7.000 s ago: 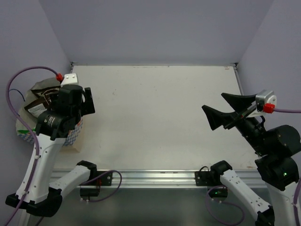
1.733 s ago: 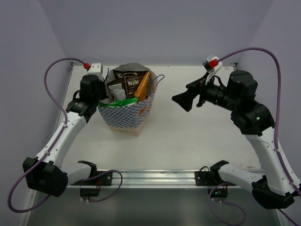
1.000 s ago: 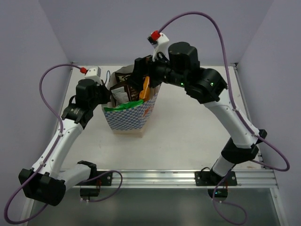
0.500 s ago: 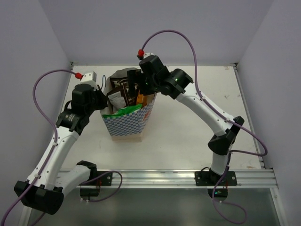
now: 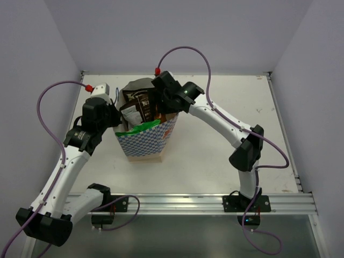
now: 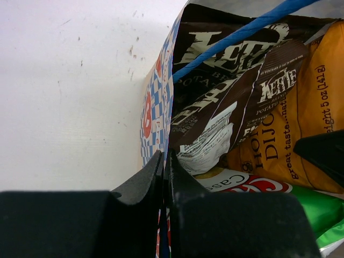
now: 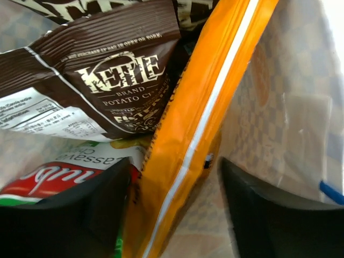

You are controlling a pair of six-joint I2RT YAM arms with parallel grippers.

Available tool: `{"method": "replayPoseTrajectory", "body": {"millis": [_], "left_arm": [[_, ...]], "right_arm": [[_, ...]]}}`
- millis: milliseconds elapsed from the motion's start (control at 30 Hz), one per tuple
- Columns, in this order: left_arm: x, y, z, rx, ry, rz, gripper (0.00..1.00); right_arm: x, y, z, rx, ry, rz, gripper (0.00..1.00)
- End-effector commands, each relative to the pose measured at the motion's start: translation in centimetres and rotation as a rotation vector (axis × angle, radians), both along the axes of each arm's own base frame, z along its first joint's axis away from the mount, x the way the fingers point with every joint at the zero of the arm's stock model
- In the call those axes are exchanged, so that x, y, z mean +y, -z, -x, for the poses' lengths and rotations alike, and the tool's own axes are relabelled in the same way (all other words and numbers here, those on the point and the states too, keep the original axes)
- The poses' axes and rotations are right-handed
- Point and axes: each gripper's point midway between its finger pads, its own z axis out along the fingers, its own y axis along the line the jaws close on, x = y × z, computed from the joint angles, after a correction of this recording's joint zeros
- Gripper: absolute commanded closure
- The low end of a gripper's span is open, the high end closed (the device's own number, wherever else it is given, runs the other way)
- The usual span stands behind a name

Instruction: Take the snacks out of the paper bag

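The blue-and-white checked paper bag (image 5: 148, 141) stands upright at the table's left middle. My left gripper (image 5: 116, 115) is shut on the bag's left rim (image 6: 156, 102), pinching the paper wall. Inside lie the snacks: two dark brown packets (image 7: 118, 70), an orange packet (image 7: 199, 123) standing on edge, and a green-and-white chip bag (image 5: 141, 128). My right gripper (image 7: 174, 162) reaches down into the bag's mouth. It is open, with one finger on each side of the orange packet. The left finger is close against the packet and a gap shows on the right.
A thin blue string handle (image 6: 242, 35) crosses the brown packets. The bag's cream inner wall (image 7: 279, 97) is right beside my right finger. The white table (image 5: 226, 107) stretches to the right, with purple walls behind and a metal rail (image 5: 177, 201) at the near edge.
My right gripper has sunk deeper into the bag and its jaws have narrowed around the orange packet. The left gripper has closed on the rim.
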Motion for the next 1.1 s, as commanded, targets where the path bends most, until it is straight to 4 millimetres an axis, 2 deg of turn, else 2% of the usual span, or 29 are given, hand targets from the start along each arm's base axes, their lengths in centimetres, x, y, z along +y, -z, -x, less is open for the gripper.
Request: {"method": "replayPoseTrajectory", "body": {"millis": [0,67,100,167,200,300,467,533,700,733,800,867,900,967,1067], "left_arm": [[0.2,-0.2,0.2,-0.017,0.012,-0.024,0.96],[0.2,-0.1,0.1,-0.015,0.016,-0.034,0.94],[0.2,-0.1,0.1,-0.014,0.018,-0.039,0.94],[0.3,0.1,0.2,-0.011,0.020,-0.044,0.93],[0.3,0.1,0.2,-0.013,0.021,-0.045,0.93],[0.3,0.3,0.2,-0.014,0.021,-0.048,0.93],[0.3,0.1,0.1,-0.021,0.024,-0.048,0.93],[0.4,0.1,0.1,-0.023,0.018,-0.050,0.92],[0.7,0.1,-0.1,-0.024,0.001,-0.064,0.93],[0.7,0.1,-0.2,-0.021,0.000,-0.065,0.93],[0.8,0.2,-0.3,-0.017,-0.003,-0.067,0.93],[0.8,0.3,-0.3,-0.016,-0.003,-0.068,0.93],[0.8,0.3,-0.2,-0.017,-0.004,-0.069,0.93],[0.9,0.8,-0.1,-0.001,-0.007,-0.073,0.93],[0.9,1.1,0.4,0.018,-0.006,-0.067,0.93]], "right_arm": [[0.4,0.1,-0.3,0.003,0.016,-0.025,0.37],[0.4,-0.4,-0.3,-0.006,0.013,-0.033,0.49],[0.4,-0.9,-0.3,-0.014,0.011,-0.042,0.62],[0.4,-2.5,-0.2,-0.039,0.001,-0.067,0.74],[0.4,-3.1,0.0,-0.048,-0.007,-0.078,0.85],[0.4,-6.7,0.5,-0.099,-0.029,-0.143,0.98],[-0.6,-13.6,1.5,-0.215,-0.058,-0.254,1.00],[-1.3,-17.0,2.2,-0.278,-0.074,-0.309,1.00],[-2.3,-23.9,4.4,-0.408,-0.152,-0.446,1.00],[-3.2,-25.9,5.3,-0.455,-0.167,-0.477,1.00],[-4.3,-29.0,5.8,-0.549,-0.164,-0.532,1.00],[-6.5,-32.7,6.9,-0.677,-0.158,-0.584,1.00],[-7.4,-33.4,6.7,-0.716,-0.125,-0.579,1.00],[-9.8,-36.2,7.5,-0.825,-0.099,-0.588,1.00],[-13.5,-39.5,7.5,-0.968,0.009,-0.573,1.00]]}}
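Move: The open right gripper is already down in the paper bag, its fingers either side of the orange snack bag, whose middle is roughly 2 cm ahead and 4 cm below. The front brown chip bag lies about 10 cm to the left and 1 cm ahead, the green snack bag some 10 cm left and 5 cm back, both around 6 cm lower than the gripper. From the left gripper, the orange bag is roughly 19 cm right, 5 cm ahead and 5 cm below. Shut the right gripper on the orange bag, pinching it, then pull it fast up out of the paper bag, about 35 cm, drawing away to the right and back by some 10 cm each, mostly late in the lift. Tilt the wrist up some 50 degrees on the way. Keep the left gripper pinching the paper bag's left rim, nearly still. ##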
